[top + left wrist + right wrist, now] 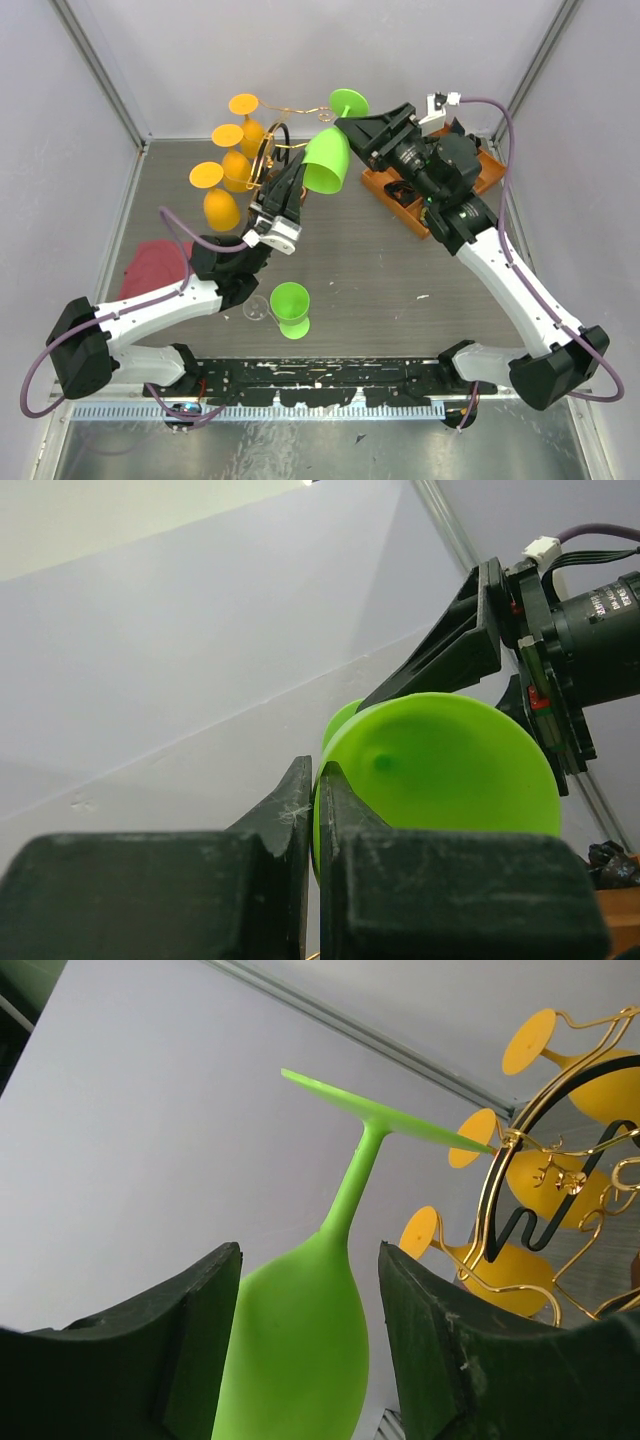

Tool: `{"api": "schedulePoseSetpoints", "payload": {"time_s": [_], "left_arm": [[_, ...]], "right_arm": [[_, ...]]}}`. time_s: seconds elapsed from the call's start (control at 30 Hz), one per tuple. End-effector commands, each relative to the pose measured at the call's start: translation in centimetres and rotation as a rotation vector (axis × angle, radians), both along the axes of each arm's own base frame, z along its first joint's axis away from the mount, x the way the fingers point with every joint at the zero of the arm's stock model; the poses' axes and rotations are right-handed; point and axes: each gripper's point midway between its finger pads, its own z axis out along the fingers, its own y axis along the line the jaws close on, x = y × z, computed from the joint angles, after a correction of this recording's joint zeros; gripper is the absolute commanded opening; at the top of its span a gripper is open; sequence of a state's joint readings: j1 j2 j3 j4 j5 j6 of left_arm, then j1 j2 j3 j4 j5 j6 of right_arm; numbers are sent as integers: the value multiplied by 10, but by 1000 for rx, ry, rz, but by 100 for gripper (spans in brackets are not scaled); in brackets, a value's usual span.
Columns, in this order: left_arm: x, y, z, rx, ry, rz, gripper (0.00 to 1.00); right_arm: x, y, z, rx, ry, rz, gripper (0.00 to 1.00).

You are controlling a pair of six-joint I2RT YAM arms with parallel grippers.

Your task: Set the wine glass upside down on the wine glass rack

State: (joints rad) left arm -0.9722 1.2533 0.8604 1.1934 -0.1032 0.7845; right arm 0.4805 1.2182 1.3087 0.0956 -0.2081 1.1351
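A green wine glass hangs upside down in the air, foot up, beside the rack. My left gripper is shut on the rim of its bowl; the left wrist view shows the thin green wall pinched between the fingers at my left gripper. My right gripper is open, its fingers on either side of the bowl with gaps, at my right gripper. The wine glass rack has gold wire arms and holds several orange glasses upside down. Its base is hidden.
A second green glass and a clear glass sit on the table near the left arm. A red cloth lies at the left. An orange compartment tray is under the right arm. Walls enclose the table.
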Motion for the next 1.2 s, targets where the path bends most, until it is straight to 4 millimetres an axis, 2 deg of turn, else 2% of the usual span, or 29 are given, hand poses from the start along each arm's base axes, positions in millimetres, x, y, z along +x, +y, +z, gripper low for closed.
{"api": "schedulePoseSetpoints", "payload": {"time_s": [0.0, 0.23, 0.5, 0.93, 1.03, 1.17], "left_arm": [[-12, 19, 22, -91, -53, 2, 0], [-13, 21, 21, -98, -51, -1, 0], [-10, 18, 17, -97, -40, -3, 0], [-6, 11, 8, -83, -20, -13, 0], [-7, 11, 5, -83, -14, -20, 10], [-7, 13, -1, -72, 0, -19, 13]], "right_arm": [[-4, 5, 22, 75, -58, 45, 61], [8, 13, 9, 104, -18, 68, 58], [12, 20, 7, 123, -13, 93, 52], [13, 26, 8, 118, -31, 129, 29], [13, 28, 8, 108, -45, 131, 22], [15, 27, 11, 88, -75, 115, 14]]}}
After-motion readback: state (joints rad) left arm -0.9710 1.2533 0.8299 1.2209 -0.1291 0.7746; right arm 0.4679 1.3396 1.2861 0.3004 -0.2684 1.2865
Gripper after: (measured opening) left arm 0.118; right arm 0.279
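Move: The green wine glass, lying nearly level with its foot pointing outward, is still held by its rim in the left fingers; its middle is some 4 cm ahead of the left hand, 6 cm to its right and slightly higher. From the open right hand, its middle is about 1 cm ahead, 3 cm left and barely lower. The nearest gold hook is roughly 5 cm ahead of the right hand, 4 cm left and 15 cm below, the rearmost orange glass some 7 cm ahead, 20 cm left and 25 cm below. The right hand eases forward and to its left by about 3.5 cm in all, rolling some 10 degrees so that its left side rises, bringing its part-open fingers around the stem of the green wine glass. Over the second half its advance slows while the fingers close to pinch the stem just by the bowl, and the left hand stays almost in place with its fingertips still at the rim, its grip easing only at the very end. ##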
